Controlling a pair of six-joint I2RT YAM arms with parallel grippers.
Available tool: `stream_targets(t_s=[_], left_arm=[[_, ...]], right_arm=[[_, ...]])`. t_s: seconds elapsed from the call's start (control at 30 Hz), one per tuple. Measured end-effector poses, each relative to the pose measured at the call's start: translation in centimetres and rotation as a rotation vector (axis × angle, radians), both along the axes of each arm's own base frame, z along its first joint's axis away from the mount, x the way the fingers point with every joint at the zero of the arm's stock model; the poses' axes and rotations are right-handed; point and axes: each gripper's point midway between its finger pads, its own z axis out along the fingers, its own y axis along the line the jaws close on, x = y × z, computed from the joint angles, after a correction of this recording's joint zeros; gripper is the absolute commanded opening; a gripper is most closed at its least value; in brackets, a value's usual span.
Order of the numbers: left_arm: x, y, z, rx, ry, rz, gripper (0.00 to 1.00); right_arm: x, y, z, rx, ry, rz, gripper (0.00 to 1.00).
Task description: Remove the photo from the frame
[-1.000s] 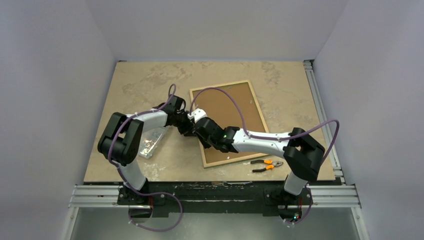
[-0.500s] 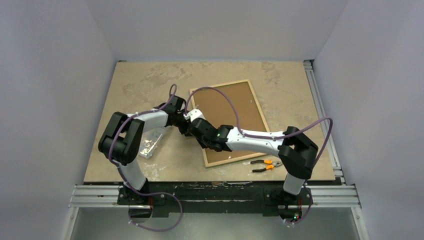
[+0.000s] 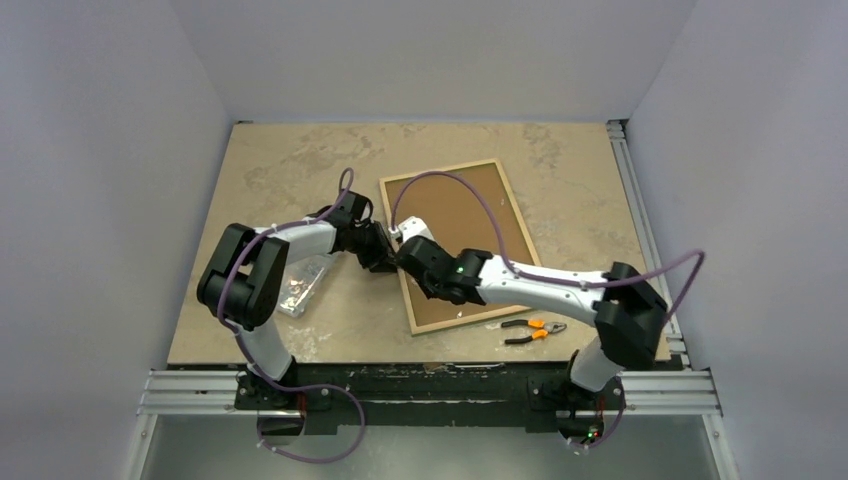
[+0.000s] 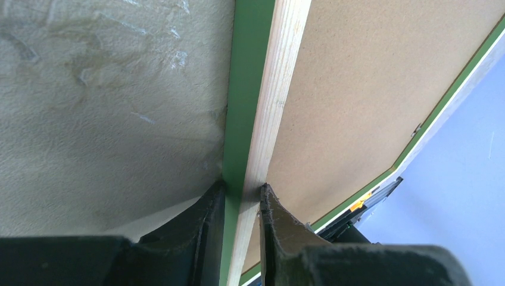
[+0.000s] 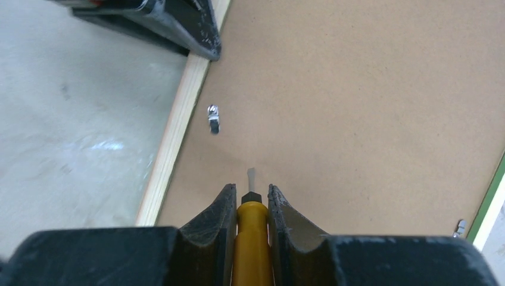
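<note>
The frame (image 3: 519, 214) lies face down on the table, its green border (image 4: 247, 71) and pale wood rail (image 4: 265, 89) seen close up in the left wrist view. Inside it, only the plain brown back of the photo (image 3: 465, 215) shows; the print side is hidden. My left gripper (image 4: 243, 190) is shut on the frame's left rail, and it sits at that edge in the top view (image 3: 380, 250). My right gripper (image 5: 250, 193) is shut on a yellow-handled screwdriver (image 5: 251, 238). The blade tip (image 5: 251, 177) hovers over the brown back, just short of a small metal clip (image 5: 214, 118).
Orange-handled pliers (image 3: 533, 330) lie at the frame's near corner. A clear plastic box (image 3: 303, 283) sits inside the bend of the left arm. Another metal clip (image 5: 461, 225) sits at the frame's right rail. An aluminium rail (image 3: 640, 220) runs along the table's right edge.
The right arm has shifted slightly rightward, its gripper and the screwdriver still near the frame's left edge. The left arm holds still.
</note>
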Motion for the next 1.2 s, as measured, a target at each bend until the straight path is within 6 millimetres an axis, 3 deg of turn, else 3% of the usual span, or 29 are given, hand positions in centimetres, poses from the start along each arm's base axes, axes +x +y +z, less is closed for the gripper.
stream_targets(t_s=[0.1, 0.2, 0.3, 0.37, 0.47, 0.67, 0.77, 0.9, 0.93, 0.97, 1.2], left_arm=[[0.0, 0.0, 0.1, -0.002, -0.001, -0.001, 0.03], [0.0, 0.0, 0.2, -0.005, -0.011, 0.0, 0.11], [0.0, -0.1, 0.3, -0.002, -0.025, -0.002, 0.16], [0.0, 0.0, 0.3, 0.001, -0.028, -0.001, 0.19], [0.0, 0.0, 0.3, 0.0, -0.029, -0.002, 0.21], [-0.1, -0.1, 0.3, -0.013, -0.03, -0.005, 0.26], [-0.1, -0.1, 0.2, -0.013, -0.03, -0.005, 0.26], [-0.1, -0.1, 0.2, -0.013, -0.03, -0.005, 0.25], [-0.1, -0.1, 0.2, -0.014, -0.029, -0.006, 0.25], [-0.1, -0.1, 0.2, -0.015, -0.029, -0.006, 0.24], [-0.1, -0.1, 0.2, -0.021, -0.024, -0.007, 0.23]], right_arm=[[-1.3, -0.4, 2.6, 0.126, -0.005, 0.03, 0.0], [-1.9, -0.7, 6.9, 0.295, -0.068, 0.041, 0.0], [-1.2, -0.7, 10.7, 0.434, -0.149, 0.026, 0.0], [-0.1, -0.8, 11.5, 0.48, -0.182, -0.001, 0.0], [2.2, -1.3, 10.7, 0.499, -0.181, -0.052, 0.0], [7.9, -1.7, 6.1, 0.474, -0.113, -0.148, 0.0], [10.3, 0.4, 4.4, 0.468, -0.078, -0.142, 0.0], [13.7, 3.6, 3.5, 0.481, -0.074, -0.12, 0.0], [14.3, 4.3, 4.3, 0.499, -0.085, -0.111, 0.0], [15.2, 4.8, 3.3, 0.487, -0.075, -0.114, 0.0], [20.3, 6.6, 2.3, 0.467, -0.098, -0.132, 0.0]])
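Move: The next clip, on the inner edge of the frame's left rail, is about 24 cm ahead of the right hand, 9 cm left and 7 cm below. The worked clip is only some 6 cm ahead and 4 cm left of that hand, at the same depth; the frame's far left corner lies about 31 cm ahead and 13 cm left. From the left hand, gripping that rail, the next clip is roughly 14 cm ahead, 1 cm left and level with it. Up first, by about 11 cm, the right hand lifts the screwdriver away from the worked clip, then swings forward along the left rail, sinking again and veering left past the left gripper, some 20 cm farther out in all. Its left side rolls up nearly 30 degrees as the blade comes close over the next clip; its fingers keep hold of the handle. The left hand stays, still pinching the rail. ##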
